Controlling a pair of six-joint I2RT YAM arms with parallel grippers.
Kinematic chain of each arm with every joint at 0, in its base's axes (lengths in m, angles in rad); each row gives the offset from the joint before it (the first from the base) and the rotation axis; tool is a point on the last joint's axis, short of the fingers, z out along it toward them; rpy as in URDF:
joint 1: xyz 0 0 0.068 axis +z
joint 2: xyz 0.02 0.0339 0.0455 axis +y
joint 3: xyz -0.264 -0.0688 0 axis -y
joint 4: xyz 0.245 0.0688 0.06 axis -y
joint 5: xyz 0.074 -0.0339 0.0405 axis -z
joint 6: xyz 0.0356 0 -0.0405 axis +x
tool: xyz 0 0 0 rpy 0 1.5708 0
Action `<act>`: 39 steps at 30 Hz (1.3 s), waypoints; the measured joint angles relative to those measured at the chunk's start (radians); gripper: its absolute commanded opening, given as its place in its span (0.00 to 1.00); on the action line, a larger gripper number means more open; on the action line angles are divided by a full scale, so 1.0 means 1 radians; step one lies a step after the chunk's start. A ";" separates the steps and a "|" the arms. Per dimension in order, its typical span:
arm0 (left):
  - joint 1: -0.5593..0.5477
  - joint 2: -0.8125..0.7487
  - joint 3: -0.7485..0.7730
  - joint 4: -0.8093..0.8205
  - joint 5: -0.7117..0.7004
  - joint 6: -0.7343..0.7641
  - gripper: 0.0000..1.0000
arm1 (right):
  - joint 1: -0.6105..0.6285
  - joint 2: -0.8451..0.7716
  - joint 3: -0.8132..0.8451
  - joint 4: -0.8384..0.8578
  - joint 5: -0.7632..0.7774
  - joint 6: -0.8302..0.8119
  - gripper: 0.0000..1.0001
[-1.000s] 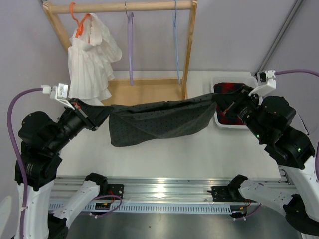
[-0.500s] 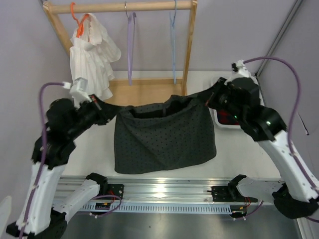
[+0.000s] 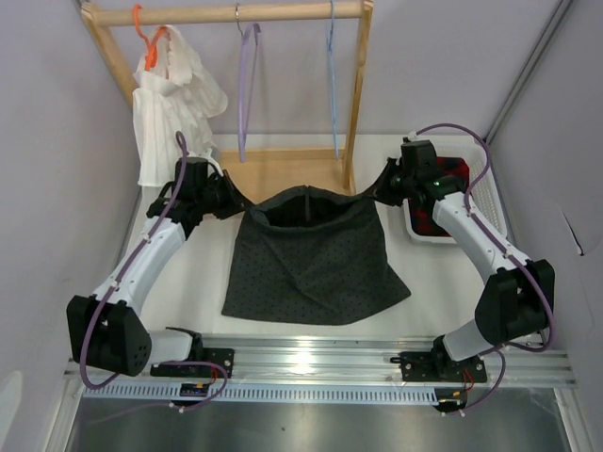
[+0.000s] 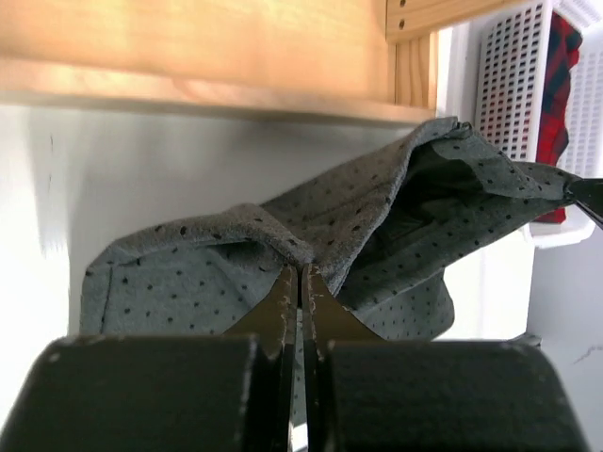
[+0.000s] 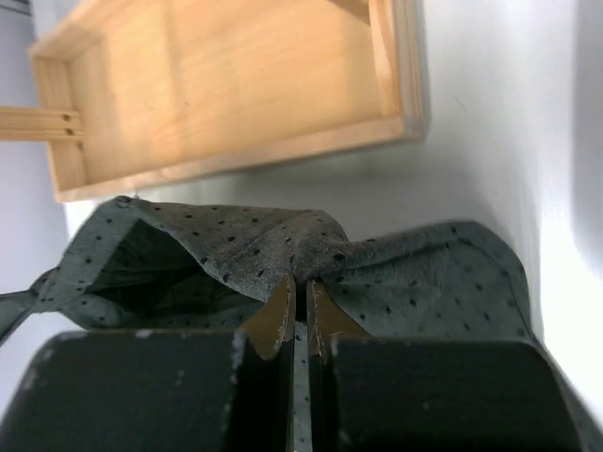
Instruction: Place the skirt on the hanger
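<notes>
The skirt (image 3: 316, 264), dark grey with fine dots, hangs between both arms with its waist opening gaping upward and its hem lying on the table. My left gripper (image 3: 236, 200) is shut on the waistband's left corner (image 4: 283, 247). My right gripper (image 3: 380, 191) is shut on the right corner (image 5: 311, 254). The hanger (image 3: 332, 85), thin light-blue wire, hangs from the wooden rail (image 3: 236, 13) at the back, right of centre, well above the skirt.
A purple hanger (image 3: 245, 85) and an orange hanger (image 3: 143, 38) carrying a white pleated garment (image 3: 174, 104) share the rail. The rack's wooden base tray (image 3: 273, 172) lies just behind the skirt. A white basket (image 3: 476, 202) with red-and-black plaid cloth stands at the right.
Both arms have reached forward and closer together toward the rack. The skirt went from a stretched horizontal band to hanging with its waist open and its hem on the table.
</notes>
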 measured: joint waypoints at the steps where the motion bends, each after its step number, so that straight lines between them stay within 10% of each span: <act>1: 0.009 0.006 0.000 0.011 0.008 0.005 0.00 | -0.010 0.008 0.000 0.015 -0.018 0.000 0.00; 25: 0.239 0.104 -0.034 0.186 0.377 -0.022 0.00 | -0.078 0.067 0.023 0.117 -0.162 -0.034 0.00; 39: 0.241 -0.315 -0.505 0.127 0.389 -0.037 0.01 | 0.025 -0.417 -0.542 0.095 -0.099 0.049 0.00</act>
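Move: Some 11 cm back, 15 cm to the right and 18 cm below the left hand lies the middle of the open table where the skirt is being laid; from the right hand it is 15 cm back, 12 cm left and as far down. The rack's wooden base is about 17 cm ahead of the left hand, level sideways, 18 cm below. The basket stands roughly 10 cm ahead and 27 cm right of the right hand, 16 cm lower. Keeping both ends of the skirt's waistband pinched in shut fingers, the two hands first ease about 3 cm forward towards the rack, the left also edging 3 cm left and rolling some 15 degrees, its left side dropping. Then both quickly draw back together, the left about 12 cm and the right 15 cm, sinking 6 to 7 cm towards the open table. ##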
